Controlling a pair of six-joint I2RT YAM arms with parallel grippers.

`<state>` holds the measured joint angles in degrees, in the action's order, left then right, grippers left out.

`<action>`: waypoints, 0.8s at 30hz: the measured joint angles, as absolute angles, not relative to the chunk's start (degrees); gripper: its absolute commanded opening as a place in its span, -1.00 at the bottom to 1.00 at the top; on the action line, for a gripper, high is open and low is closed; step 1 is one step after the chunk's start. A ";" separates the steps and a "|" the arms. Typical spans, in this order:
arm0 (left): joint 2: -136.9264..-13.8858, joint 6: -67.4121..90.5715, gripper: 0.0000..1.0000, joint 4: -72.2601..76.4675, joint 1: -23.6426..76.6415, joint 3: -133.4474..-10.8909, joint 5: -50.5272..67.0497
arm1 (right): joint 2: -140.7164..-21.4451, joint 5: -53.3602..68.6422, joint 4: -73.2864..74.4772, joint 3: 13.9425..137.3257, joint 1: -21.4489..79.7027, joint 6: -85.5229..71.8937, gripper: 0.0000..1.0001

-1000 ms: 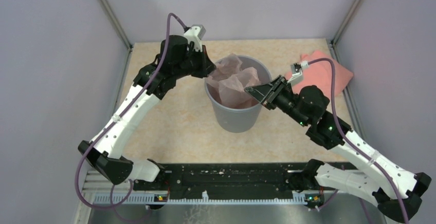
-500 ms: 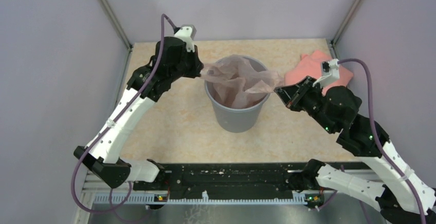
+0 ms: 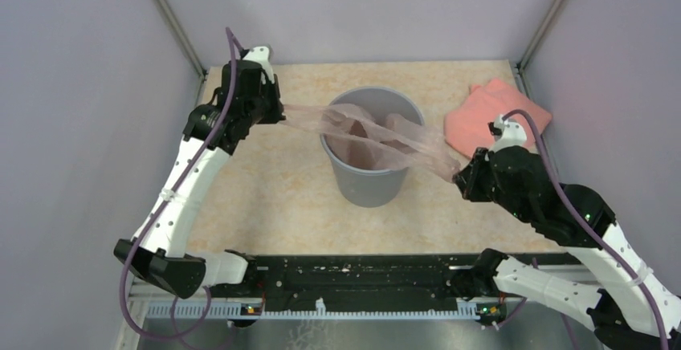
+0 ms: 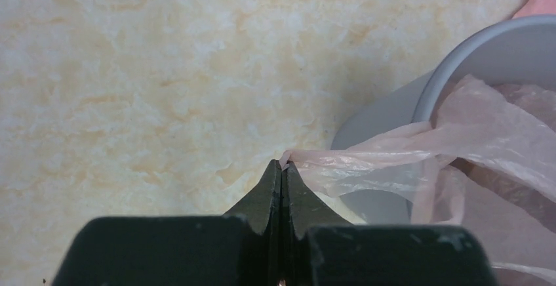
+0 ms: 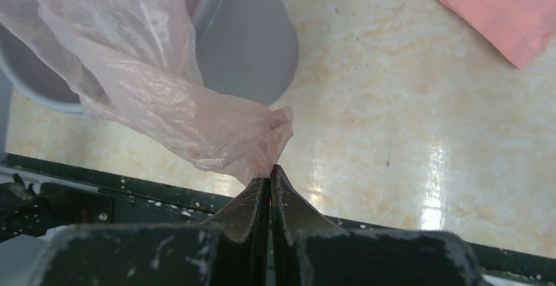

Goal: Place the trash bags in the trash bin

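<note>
The grey round trash bin (image 3: 372,185) stands upright at the table's middle. The translucent pale pink trash bag (image 3: 377,133) hangs inside it and is stretched across its mouth, past both sides of the rim. My left gripper (image 3: 281,114) is shut on the bag's left edge, left of the bin; in the left wrist view the bag (image 4: 367,168) leaves the closed tips (image 4: 282,166) towards the bin (image 4: 387,112). My right gripper (image 3: 459,175) is shut on the bag's right edge, right of and lower than the rim; the right wrist view shows bunched bag (image 5: 216,128) at the closed tips (image 5: 270,170) beside the bin (image 5: 252,43).
An opaque salmon-pink folded bundle (image 3: 490,113) lies at the back right, also in the right wrist view (image 5: 498,7). Pale lavender-grey walls enclose left, back and right. The black base rail (image 3: 361,274) runs along the near edge.
Both grippers have pulled apart, the left further left, the right to the right and nearer. The bag went from bunched over the bin to stretched wide across its mouth.
</note>
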<state>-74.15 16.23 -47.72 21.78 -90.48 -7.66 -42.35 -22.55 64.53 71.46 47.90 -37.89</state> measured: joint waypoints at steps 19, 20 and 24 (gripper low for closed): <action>-78.72 18.41 -1.00 -39.00 17.61 -78.28 8.21 | -45.82 -26.94 60.80 59.48 47.90 -37.91 0.07; -78.72 18.50 -1.00 -38.50 17.61 -78.28 8.95 | -45.82 -26.96 60.77 60.55 47.90 -37.36 0.16; -78.78 18.72 -1.00 -37.21 17.61 -78.28 10.87 | -45.80 -27.16 60.80 66.17 47.90 -35.46 0.29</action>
<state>-78.78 18.72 -37.21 17.61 -78.28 10.87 -45.80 -27.16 60.80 66.17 47.90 -35.46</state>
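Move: The left hand pinches one end of the clear trash bag; the bin's middle lies about 23 cm to its right, level fore-and-aft and some 19 cm lower. The right hand pinches the bag's other end, with the bin about 16 cm ahead, 20 cm left and 15 cm below. The folded pink bag lies about 34 cm ahead of the right hand, 18 cm right and 28 cm down. Hands lower the bag's ends about 9 cm; left edges right towards the bin, right opens and rises. ##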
